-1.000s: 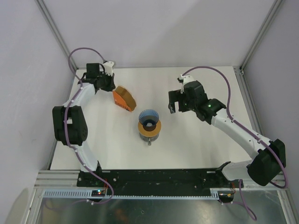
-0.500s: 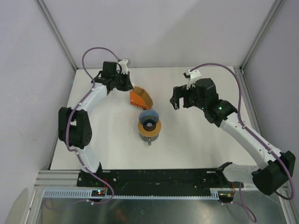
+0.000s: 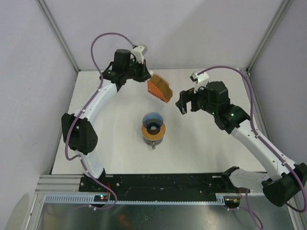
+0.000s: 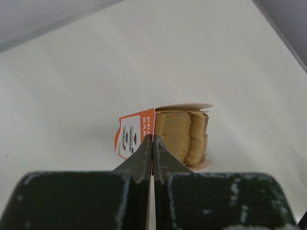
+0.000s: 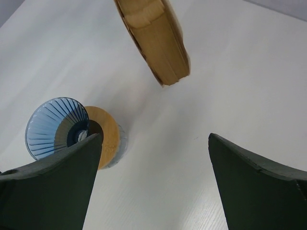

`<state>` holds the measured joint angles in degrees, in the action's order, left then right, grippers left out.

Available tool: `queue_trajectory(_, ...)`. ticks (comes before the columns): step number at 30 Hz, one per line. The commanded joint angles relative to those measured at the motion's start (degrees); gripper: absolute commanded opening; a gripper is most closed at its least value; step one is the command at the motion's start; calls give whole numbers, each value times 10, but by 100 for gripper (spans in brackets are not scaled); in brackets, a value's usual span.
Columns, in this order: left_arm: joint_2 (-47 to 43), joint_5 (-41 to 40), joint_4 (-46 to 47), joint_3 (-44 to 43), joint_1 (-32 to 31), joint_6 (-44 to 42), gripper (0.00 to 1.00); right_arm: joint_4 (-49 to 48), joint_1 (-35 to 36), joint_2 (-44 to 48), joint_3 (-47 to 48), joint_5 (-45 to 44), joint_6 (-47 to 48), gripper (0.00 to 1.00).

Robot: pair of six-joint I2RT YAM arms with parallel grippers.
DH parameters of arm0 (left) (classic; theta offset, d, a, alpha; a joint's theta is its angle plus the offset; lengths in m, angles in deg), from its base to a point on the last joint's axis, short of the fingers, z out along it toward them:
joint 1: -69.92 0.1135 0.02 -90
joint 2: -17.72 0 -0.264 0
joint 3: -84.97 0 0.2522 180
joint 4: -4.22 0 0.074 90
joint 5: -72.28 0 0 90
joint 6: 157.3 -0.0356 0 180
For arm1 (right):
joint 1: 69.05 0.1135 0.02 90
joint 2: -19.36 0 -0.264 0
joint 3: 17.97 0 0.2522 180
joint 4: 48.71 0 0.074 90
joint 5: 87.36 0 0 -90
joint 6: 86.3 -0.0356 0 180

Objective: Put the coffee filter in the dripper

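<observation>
The blue ribbed dripper (image 3: 153, 125) with its orange-brown collar stands mid-table, and it also shows low and left in the right wrist view (image 5: 60, 128). My left gripper (image 3: 146, 78) (image 4: 153, 139) is shut on the flap of an orange-brown packet (image 3: 160, 90) (image 4: 136, 133), held in the air behind the dripper. A stack of pale tan coffee filter papers (image 4: 182, 135) (image 5: 156, 40) fills the packet, and no single filter is out of it. My right gripper (image 3: 181, 103) (image 5: 154, 137) hangs open to the right of the packet, with nothing between its fingers.
The white table (image 3: 201, 143) ends at a metal frame with grey walls at the back and sides. Each arm's purple cable (image 3: 103, 40) loops above it. The arm bases sit on a black rail (image 3: 158, 182) at the near edge.
The left arm has carried the packet up and to the right, from the left of the table to behind the dripper. The right gripper has risen slightly.
</observation>
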<state>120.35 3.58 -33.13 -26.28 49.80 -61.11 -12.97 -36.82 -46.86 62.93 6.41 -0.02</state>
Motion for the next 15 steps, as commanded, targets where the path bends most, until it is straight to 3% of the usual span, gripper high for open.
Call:
queue_trajectory(1,-28,18,-2,-73,-34,11,0,10,3,34,2,29,62,97)
queue_trajectory(6,-19,21,-34,-130,-57,16,0,21,5,68,2,31,72,93)
queue_trajectory(9,-27,23,-50,-144,-79,20,0,35,14,91,2,62,70,86)
queue_trajectory(15,-40,32,-94,-169,-143,40,0,73,49,126,2,218,86,72)
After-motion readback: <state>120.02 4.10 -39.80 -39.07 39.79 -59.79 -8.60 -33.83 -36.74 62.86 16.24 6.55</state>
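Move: The filter box, held in the left fingertips, has its middle about 5 cm right of them, 1 cm back and 5 cm below. The right gripper it is taken to is some 15 cm back, 16 cm right and 3 cm higher. From the right hand the box is about 13 cm ahead, 12 cm left and 8 cm down; the dripper is 15 cm left, 2 cm back and 18 cm below. Left hand brings box 12 cm up, right, back towards right hand, which backs and rises, fingers narrowing. ##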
